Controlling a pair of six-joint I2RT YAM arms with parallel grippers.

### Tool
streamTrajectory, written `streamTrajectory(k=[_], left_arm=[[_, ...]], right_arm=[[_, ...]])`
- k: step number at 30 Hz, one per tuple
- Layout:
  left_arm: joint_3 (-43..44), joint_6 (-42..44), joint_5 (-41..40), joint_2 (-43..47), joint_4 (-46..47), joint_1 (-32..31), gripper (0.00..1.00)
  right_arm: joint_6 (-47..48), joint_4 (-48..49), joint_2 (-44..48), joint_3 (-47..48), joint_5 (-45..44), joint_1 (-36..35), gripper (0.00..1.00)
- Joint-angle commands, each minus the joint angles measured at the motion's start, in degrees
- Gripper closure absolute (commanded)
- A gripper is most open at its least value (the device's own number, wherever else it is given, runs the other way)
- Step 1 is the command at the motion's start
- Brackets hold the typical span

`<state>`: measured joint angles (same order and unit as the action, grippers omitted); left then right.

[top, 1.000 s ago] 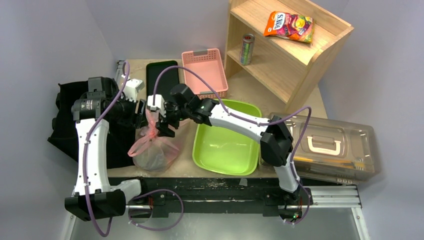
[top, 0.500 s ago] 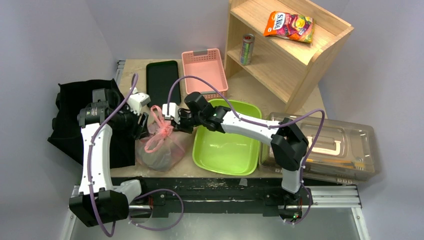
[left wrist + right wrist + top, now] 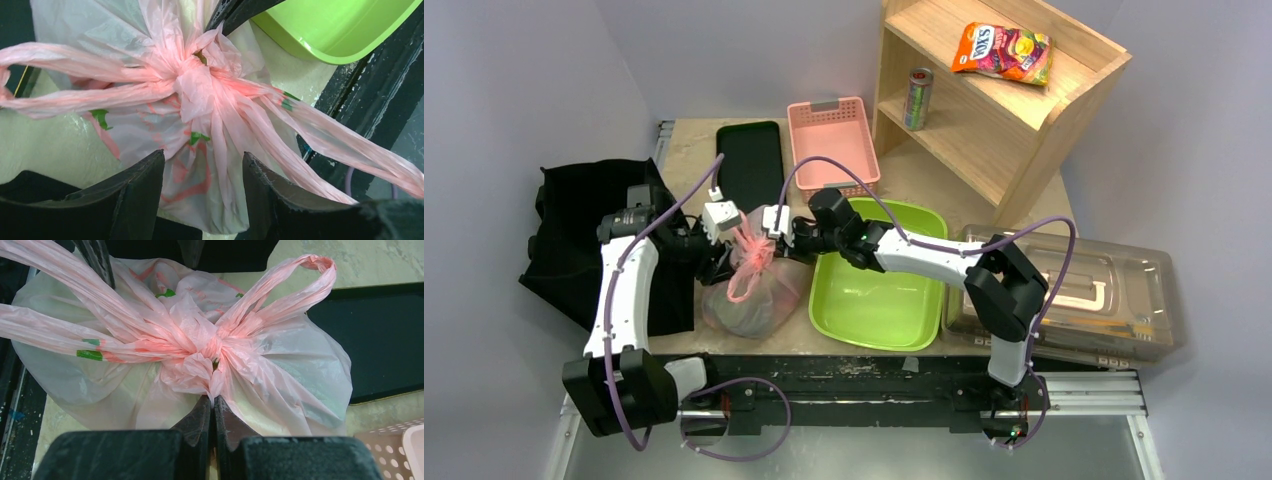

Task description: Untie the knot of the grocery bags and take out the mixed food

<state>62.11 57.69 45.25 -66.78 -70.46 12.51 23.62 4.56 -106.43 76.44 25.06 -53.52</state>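
Note:
The pink grocery bag (image 3: 749,295) sits on the table between both grippers, its knot (image 3: 756,252) on top. In the right wrist view my right gripper (image 3: 214,399) is shut, pinching a fold of film at the lower edge of the knot (image 3: 210,347). A handle loop (image 3: 300,280) sticks up to the right. In the left wrist view my left gripper (image 3: 202,157) stands open on the opposite side of the knot (image 3: 197,82), with loose bag film (image 3: 165,135) lying between its fingers. The mixed food is hidden inside the bag; only a dim dark mass shows through.
A green tub (image 3: 879,290) stands right of the bag. Behind are a black tray (image 3: 749,160) and a pink basket (image 3: 832,140). A wooden shelf (image 3: 994,110) holds a can (image 3: 918,98) and a snack packet (image 3: 1004,50). A clear toolbox (image 3: 1074,295) lies far right, black cloth (image 3: 574,240) left.
The right gripper has shut on the bag film at the knot. Both grippers and the bag top have shifted slightly right, and the left arm has drawn in closer to the bag.

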Motion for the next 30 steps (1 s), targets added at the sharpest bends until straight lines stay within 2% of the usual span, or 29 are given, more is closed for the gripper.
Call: streamTrajectory(k=[1, 3, 5, 6, 9, 10, 15, 21, 27, 30], left_arm=[[-1.85, -0.71, 2.36, -0.9, 7.15, -2.55, 0.44], [-2.28, -2.51, 1.97, -1.64, 8.67, -4.33, 0.47], [-2.38, -5.4, 1.93, -2.84, 9.98, -5.89, 0.54], [-2.21, -6.89, 1.94, -3.53, 10.4, -6.37, 0.62], [-0.85, -8.07, 1.48, -4.87, 7.29, -6.5, 0.93], [-0.48, -7.76, 0.62, -4.51, 5.71, -6.22, 0.99], [-0.28, -4.11, -2.77, 3.21, -1.42, -0.58, 1.0], [-1.22, 2.21, -8.41, 13.01, -9.06, 1.38, 1.0], [-2.96, 3.86, -11.37, 15.88, -8.89, 4.41, 1.0], [-1.46, 0.9, -7.17, 15.15, -6.6, 4.33, 0.98]], right_arm=[[-0.77, 2.24, 1.38, -1.62, -0.7, 0.87, 1.0], [-0.79, 2.21, 1.48, -1.74, -0.64, 0.87, 1.0], [-0.81, 2.26, 1.49, -1.69, -0.66, 0.95, 1.0], [-0.78, 2.25, 1.49, -1.67, -0.74, 0.96, 1.0], [-0.91, 2.21, 2.04, -1.56, -1.77, 1.15, 1.0], [-1.41, 2.29, 2.36, -1.63, -2.22, 1.44, 1.0], [-2.87, 2.74, 4.52, -2.08, -4.06, 4.16, 1.0], [-3.47, 1.27, 5.48, -1.95, -4.13, 7.02, 1.0], [-1.02, 0.03, 6.98, -4.13, -2.92, 8.02, 1.0], [-0.87, -0.45, 6.86, -3.41, -1.51, 7.95, 1.0]])
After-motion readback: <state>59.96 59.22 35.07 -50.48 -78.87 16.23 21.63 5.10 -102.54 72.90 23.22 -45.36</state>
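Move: The grocery bag's knot is roughly 5 cm to the left hand's right, 3 cm ahead and 3 cm lower. The black tray lies about 19 cm ahead of that hand, 5 cm right; the black bag some 22 cm left, 3 cm ahead. The right hand already pinches the film beside the knot, which sits about 4 cm to its left, level fore and aft; the pink basket is 19 cm ahead, 11 right, and the green bin 20 right, 5 back. Keeping its pinch on the bag's film, the right hand first holds still, then draws it about 6 cm forward and as far right, turning some 10 degrees clockwise. The left hand dips about 2 cm rightward and down towards the knot, shutting its half-open fingers, then backs off some 6 cm back and 5 left, rising slightly, fingers shut and empty. ##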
